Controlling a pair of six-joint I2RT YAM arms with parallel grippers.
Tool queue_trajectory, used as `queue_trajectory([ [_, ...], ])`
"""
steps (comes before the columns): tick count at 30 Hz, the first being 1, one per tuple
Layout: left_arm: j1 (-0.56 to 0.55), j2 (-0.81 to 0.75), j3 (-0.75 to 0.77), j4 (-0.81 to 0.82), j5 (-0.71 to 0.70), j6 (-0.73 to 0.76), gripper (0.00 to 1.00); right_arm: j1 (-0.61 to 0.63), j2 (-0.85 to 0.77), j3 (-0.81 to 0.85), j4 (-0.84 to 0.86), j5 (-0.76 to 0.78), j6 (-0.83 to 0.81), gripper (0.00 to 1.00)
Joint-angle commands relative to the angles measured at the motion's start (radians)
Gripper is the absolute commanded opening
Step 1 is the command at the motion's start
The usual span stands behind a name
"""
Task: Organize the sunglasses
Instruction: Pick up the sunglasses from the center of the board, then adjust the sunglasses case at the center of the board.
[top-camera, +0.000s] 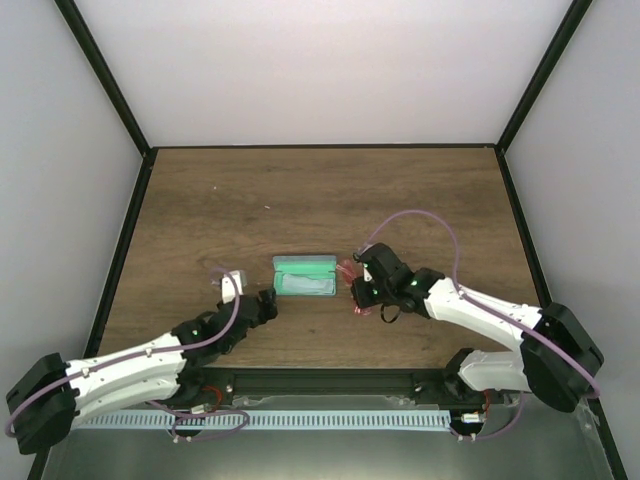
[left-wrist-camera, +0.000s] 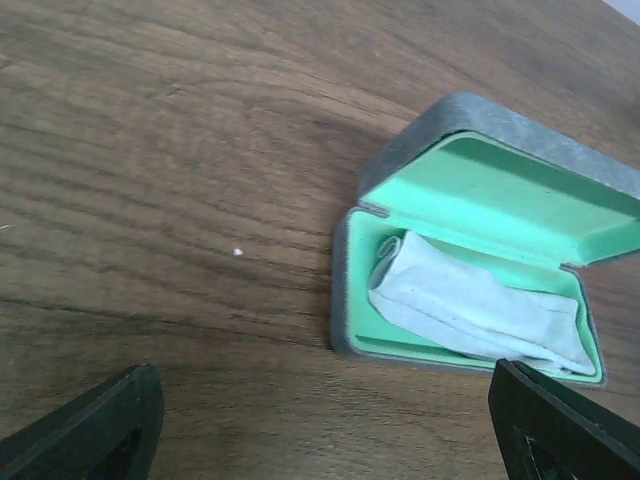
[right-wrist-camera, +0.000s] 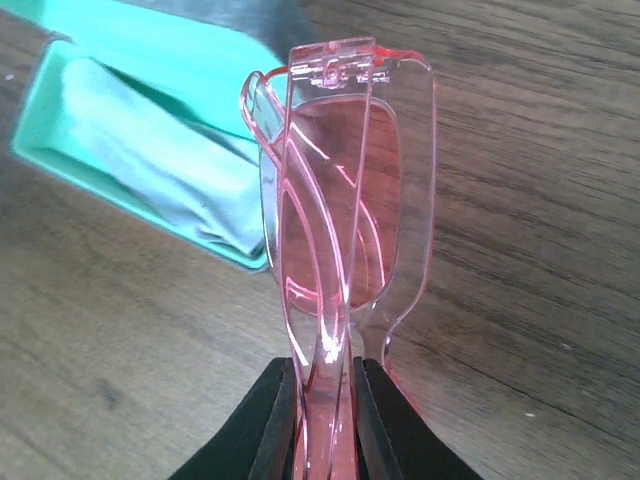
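Note:
The sunglasses (right-wrist-camera: 340, 200), folded, with red translucent lenses and clear frame, stand upright between the fingers of my right gripper (right-wrist-camera: 325, 420), which is shut on them. From above they show as a red glint (top-camera: 350, 272) just right of the case (top-camera: 305, 277). The grey case (left-wrist-camera: 430, 130) lies open on the table with its lid raised and a mint-green lining. A pale blue cloth (left-wrist-camera: 470, 305) lies crumpled inside it. My left gripper (left-wrist-camera: 325, 440) hovers open just left of the case, its fingers (left-wrist-camera: 90, 435) wide apart with nothing between them.
The dark wooden table (top-camera: 320, 200) is bounded by black frame rails (top-camera: 125, 230) at left and right and pale walls behind. A tiny white speck (left-wrist-camera: 237, 252) lies on the wood left of the case.

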Motion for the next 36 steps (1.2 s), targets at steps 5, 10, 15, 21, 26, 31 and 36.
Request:
queue_trajectory([
  [5,0.036,-0.150,-0.059,-0.041,-0.006,-0.070,0.92,0.052,-0.021,0.058,-0.010,-0.126,-0.078,0.09],
  [10,0.071,-0.150,-0.101,0.052,0.143,-0.050,0.90,0.080,-0.013,0.061,0.017,-0.118,-0.074,0.09],
  [15,0.071,-0.097,-0.181,0.185,0.270,-0.091,0.58,0.081,0.010,0.097,0.039,-0.088,-0.072,0.09],
  [21,0.071,-0.143,-0.254,0.324,0.376,-0.151,0.31,0.082,0.040,0.119,0.077,-0.072,-0.058,0.08],
  [26,0.071,-0.164,-0.268,0.296,0.327,-0.207,0.20,0.081,0.054,0.132,0.095,-0.046,-0.049,0.08],
  [31,0.071,-0.132,-0.227,0.210,0.275,-0.202,0.15,0.081,0.063,0.160,0.071,-0.033,-0.059,0.08],
  [36,0.074,0.003,-0.229,0.323,0.275,-0.191,0.04,0.081,0.060,0.172,0.068,-0.050,-0.066,0.08],
])
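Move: The open glasses case, its tray holding the cloth, lies about 11 cm to the left of the right hand, 3 cm farther out and some 6 cm below; the raised lid stands about 4 cm beyond the tray, somewhat higher. From the left hand the tray is roughly 8 cm to the right, 5 cm ahead and 5 cm lower. The sunglasses, already in the right fingers, are some 17 cm to the left hand's right, 2 cm farther out. Still pinching the sunglasses clear of the table, the right hand carries them left towards the case, about 5 cm in all, first swinging back, then coming forward again and rising about 4 cm, with a 10-degree counter-clockwise turn. The wide-open left hand draws back and sinks some 4 cm with a dip and bob, rolls its left side down about 20 degrees and shuts on nothing. ##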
